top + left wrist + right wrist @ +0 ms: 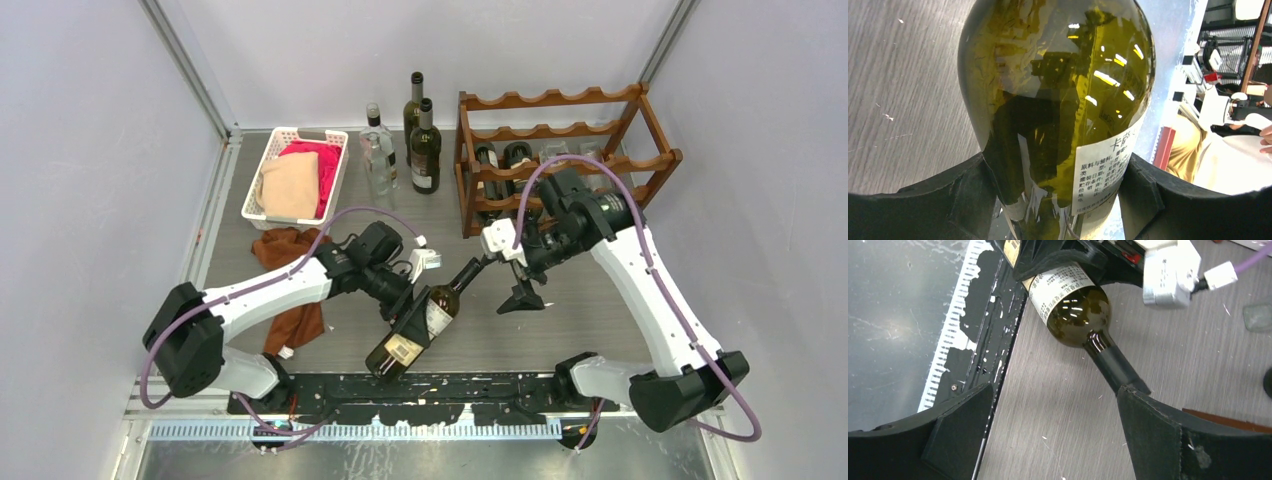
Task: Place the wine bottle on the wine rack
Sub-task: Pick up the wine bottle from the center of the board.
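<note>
A dark green wine bottle with a white label hangs tilted over the front middle of the table, neck pointing up and to the right. My left gripper is shut on its body; in the left wrist view the bottle fills the frame between both black fingers. My right gripper stands open just past the neck's tip, holding nothing. From the right wrist the bottle shows, its neck ending by the right finger. The reddish-brown wine rack stands at the back right.
Two dark bottles and a clear bottle stand upright left of the rack. Bottles lie on the rack's lower tier. A white basket of clothes sits at the back left, and a brown cloth lies under the left arm.
</note>
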You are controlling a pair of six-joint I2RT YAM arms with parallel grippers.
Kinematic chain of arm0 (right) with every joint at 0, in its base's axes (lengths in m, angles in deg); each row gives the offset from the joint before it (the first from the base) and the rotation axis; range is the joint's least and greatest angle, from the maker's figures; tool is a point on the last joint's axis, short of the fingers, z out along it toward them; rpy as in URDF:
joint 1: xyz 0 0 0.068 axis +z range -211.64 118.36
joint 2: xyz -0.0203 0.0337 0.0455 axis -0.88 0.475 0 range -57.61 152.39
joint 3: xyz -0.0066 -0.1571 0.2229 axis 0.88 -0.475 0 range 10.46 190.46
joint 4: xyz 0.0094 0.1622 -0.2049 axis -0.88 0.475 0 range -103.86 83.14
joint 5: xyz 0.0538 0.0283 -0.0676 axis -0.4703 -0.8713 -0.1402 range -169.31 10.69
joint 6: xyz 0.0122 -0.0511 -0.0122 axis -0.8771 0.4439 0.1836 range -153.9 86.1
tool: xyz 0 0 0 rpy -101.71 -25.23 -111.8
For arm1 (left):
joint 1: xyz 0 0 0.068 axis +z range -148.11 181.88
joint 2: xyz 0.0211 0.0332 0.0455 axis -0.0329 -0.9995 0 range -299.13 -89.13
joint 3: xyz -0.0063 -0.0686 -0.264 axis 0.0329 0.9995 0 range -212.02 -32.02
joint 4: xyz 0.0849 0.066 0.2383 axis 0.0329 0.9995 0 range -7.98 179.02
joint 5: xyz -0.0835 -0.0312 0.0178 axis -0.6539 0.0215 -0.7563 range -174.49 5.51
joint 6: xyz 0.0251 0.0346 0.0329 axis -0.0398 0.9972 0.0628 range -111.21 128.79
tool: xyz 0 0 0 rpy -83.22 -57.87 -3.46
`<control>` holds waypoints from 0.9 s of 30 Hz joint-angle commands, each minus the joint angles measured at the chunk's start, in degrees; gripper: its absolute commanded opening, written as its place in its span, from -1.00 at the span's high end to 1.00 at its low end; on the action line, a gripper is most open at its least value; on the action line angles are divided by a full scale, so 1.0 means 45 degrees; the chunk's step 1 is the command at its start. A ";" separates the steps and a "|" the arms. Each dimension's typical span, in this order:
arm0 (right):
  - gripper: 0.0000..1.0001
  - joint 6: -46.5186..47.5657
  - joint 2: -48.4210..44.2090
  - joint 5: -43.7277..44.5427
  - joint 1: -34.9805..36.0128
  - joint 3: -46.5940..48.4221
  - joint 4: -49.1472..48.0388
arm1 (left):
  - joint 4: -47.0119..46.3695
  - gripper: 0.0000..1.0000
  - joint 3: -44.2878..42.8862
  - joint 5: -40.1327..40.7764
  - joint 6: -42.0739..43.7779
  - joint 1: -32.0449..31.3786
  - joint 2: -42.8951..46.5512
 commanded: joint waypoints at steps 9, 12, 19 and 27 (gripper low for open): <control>-0.90 -0.0285 0.1397 0.3740 0.3645 0.0543 -0.1690 | 0.1870 0.99 -0.2003 -0.3160 0.1571 -0.0373 -0.1405; -0.81 -0.0555 0.1596 0.4380 0.4367 0.0382 -0.2024 | 0.2822 1.00 -0.2551 -0.3385 0.2310 -0.0487 -0.1964; -0.61 -0.0849 0.1207 0.5797 0.5167 -0.1174 -0.2977 | 0.3538 1.00 -0.3186 -0.3987 0.3046 -0.0533 -0.2334; -0.36 -0.1157 0.0742 0.5343 0.5262 -0.2195 -0.3719 | 0.3462 0.99 -0.3421 -0.4456 0.3313 -0.0533 -0.2473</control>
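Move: Just left of and below the open right hand is the neck of the wine bottle, which the left hand already holds slantwise by its body: roughly 5 cm left, 3 cm ahead and 9 cm down. From the left hand, that neck lies about 8 cm ahead, 8 cm right and 3 cm higher. The wine rack's middle is some 25 cm ahead and 15 cm right of the right hand, and the standing green bottle 27 cm ahead and 13 cm left, both lower than the hand. Sinking about 9 cm onto the bottle's neck, the right hand first edges some 3 cm left, then eases slightly back right; its fingers tip more steeply down, swing counter-clockwise and partly close around the neck, without a clear pinch yet. The left hand keeps its grip on the body, drawing back 2–3 cm and turning about 15 degrees clockwise. ##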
